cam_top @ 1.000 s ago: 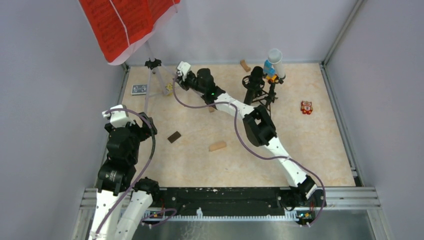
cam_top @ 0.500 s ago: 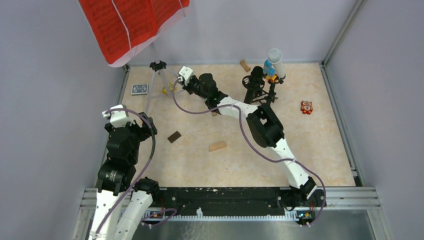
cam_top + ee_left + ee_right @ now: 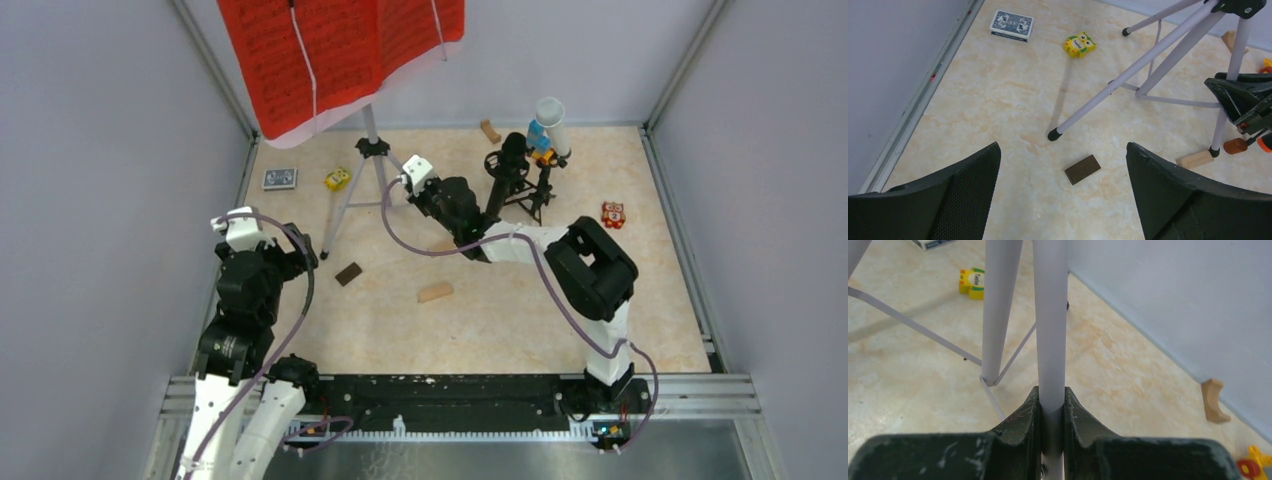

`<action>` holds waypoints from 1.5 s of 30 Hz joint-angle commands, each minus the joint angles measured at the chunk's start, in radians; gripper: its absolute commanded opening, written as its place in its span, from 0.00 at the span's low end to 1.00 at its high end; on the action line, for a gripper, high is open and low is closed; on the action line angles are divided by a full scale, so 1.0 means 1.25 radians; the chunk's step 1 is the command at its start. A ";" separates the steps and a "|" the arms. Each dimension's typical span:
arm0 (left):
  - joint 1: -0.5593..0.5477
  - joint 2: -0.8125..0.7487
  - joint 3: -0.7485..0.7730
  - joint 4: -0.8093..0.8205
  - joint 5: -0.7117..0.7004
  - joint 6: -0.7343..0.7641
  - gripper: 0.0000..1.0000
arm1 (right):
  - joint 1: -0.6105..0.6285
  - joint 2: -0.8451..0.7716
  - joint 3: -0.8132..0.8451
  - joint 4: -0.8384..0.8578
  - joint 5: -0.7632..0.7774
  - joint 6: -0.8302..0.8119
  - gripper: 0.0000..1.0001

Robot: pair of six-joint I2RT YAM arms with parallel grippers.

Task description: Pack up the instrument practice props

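Observation:
The red sheet-music pages (image 3: 340, 50) sit high on the silver tripod (image 3: 365, 180), which stands at the back, left of centre. My right gripper (image 3: 425, 190) is shut on one tripod leg (image 3: 1050, 340), with the silver tube pinched between both fingers. That leg and its gripper also show in the left wrist view, the tripod leg (image 3: 1230, 75) at far right. The black microphone on its small black tripod (image 3: 512, 165) and the white tube (image 3: 553, 122) stand at the back right. My left gripper (image 3: 1062, 147) hangs open above the floor at the left, holding nothing.
A card deck (image 3: 279, 178) and a yellow owl toy (image 3: 337, 179) lie at the back left. A dark block (image 3: 1083, 169) lies below my left gripper. A wooden block (image 3: 435, 291) is mid-table and a red toy (image 3: 613, 214) at right. Walls close in on three sides.
The right gripper has closed on the tripod leg and dragged the whole stand right, toward the middle. The red pages swung right with it. The left arm barely moved.

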 commanded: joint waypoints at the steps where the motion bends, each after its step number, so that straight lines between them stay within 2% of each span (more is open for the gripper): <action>1: 0.003 0.028 -0.012 0.070 0.080 0.021 0.99 | 0.008 -0.119 -0.073 0.015 0.125 0.033 0.00; 7: 0.002 0.097 -0.014 0.121 0.167 -0.029 0.99 | 0.039 -0.203 -0.156 -0.083 0.219 0.122 0.00; 14: 0.002 0.168 -0.043 0.171 0.175 -0.095 0.99 | 0.083 -0.271 -0.235 -0.129 0.315 0.196 0.00; 18: 0.001 0.209 -0.042 0.170 0.184 -0.106 0.98 | 0.123 -0.289 -0.239 -0.192 0.368 0.222 0.00; 21: 0.000 0.213 -0.046 0.170 0.193 -0.106 0.98 | 0.151 -0.303 -0.237 -0.254 0.413 0.290 0.00; 25: 0.000 0.207 -0.054 0.173 0.194 -0.102 0.99 | 0.195 -0.327 -0.252 -0.306 0.426 0.390 0.00; 31: 0.000 0.220 -0.008 0.145 0.182 -0.083 0.99 | 0.250 -0.339 -0.229 -0.360 0.441 0.467 0.00; 34: 0.000 0.211 0.021 0.123 0.181 -0.077 0.99 | 0.250 -0.351 -0.226 -0.381 0.433 0.486 0.13; 37: 0.000 0.191 0.054 0.078 0.176 -0.065 0.99 | 0.250 -0.384 -0.243 -0.395 0.439 0.488 0.37; 38: 0.000 0.184 0.066 0.061 0.175 -0.061 0.99 | 0.250 -0.404 -0.254 -0.396 0.441 0.486 0.52; 39: 0.001 0.176 0.081 0.045 0.175 -0.058 0.99 | 0.250 -0.423 -0.265 -0.399 0.440 0.484 0.59; 42: 0.001 0.154 0.130 -0.006 0.207 -0.036 0.99 | 0.250 -0.498 -0.288 -0.434 0.424 0.474 0.66; 45: 0.001 0.143 0.184 -0.056 0.302 0.012 0.99 | 0.250 -0.582 -0.302 -0.515 0.398 0.486 0.68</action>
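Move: The right gripper already pinches the music stand's right leg. The clear table it goes to is about 18 cm back and 8 to its right, 16 lower. The near wood block sits 17 cm back and 1 right; the far wood block is 2 back, 4 right. From the left gripper, the stand's left foot is about 15 cm straight ahead and 26 below. The dark block lies 10 ahead, 6 right, at foot level. Draw the right gripper about 17 cm back and 8 to the right, keeping its pinch and dragging the stand's leg along while turning clockwise and tipping down some 20 degrees each; then open the fingers and let go. Meanwhile move the open left gripper forward, right and down beside the stand's left leg, hold, then raise it and ease it back. ##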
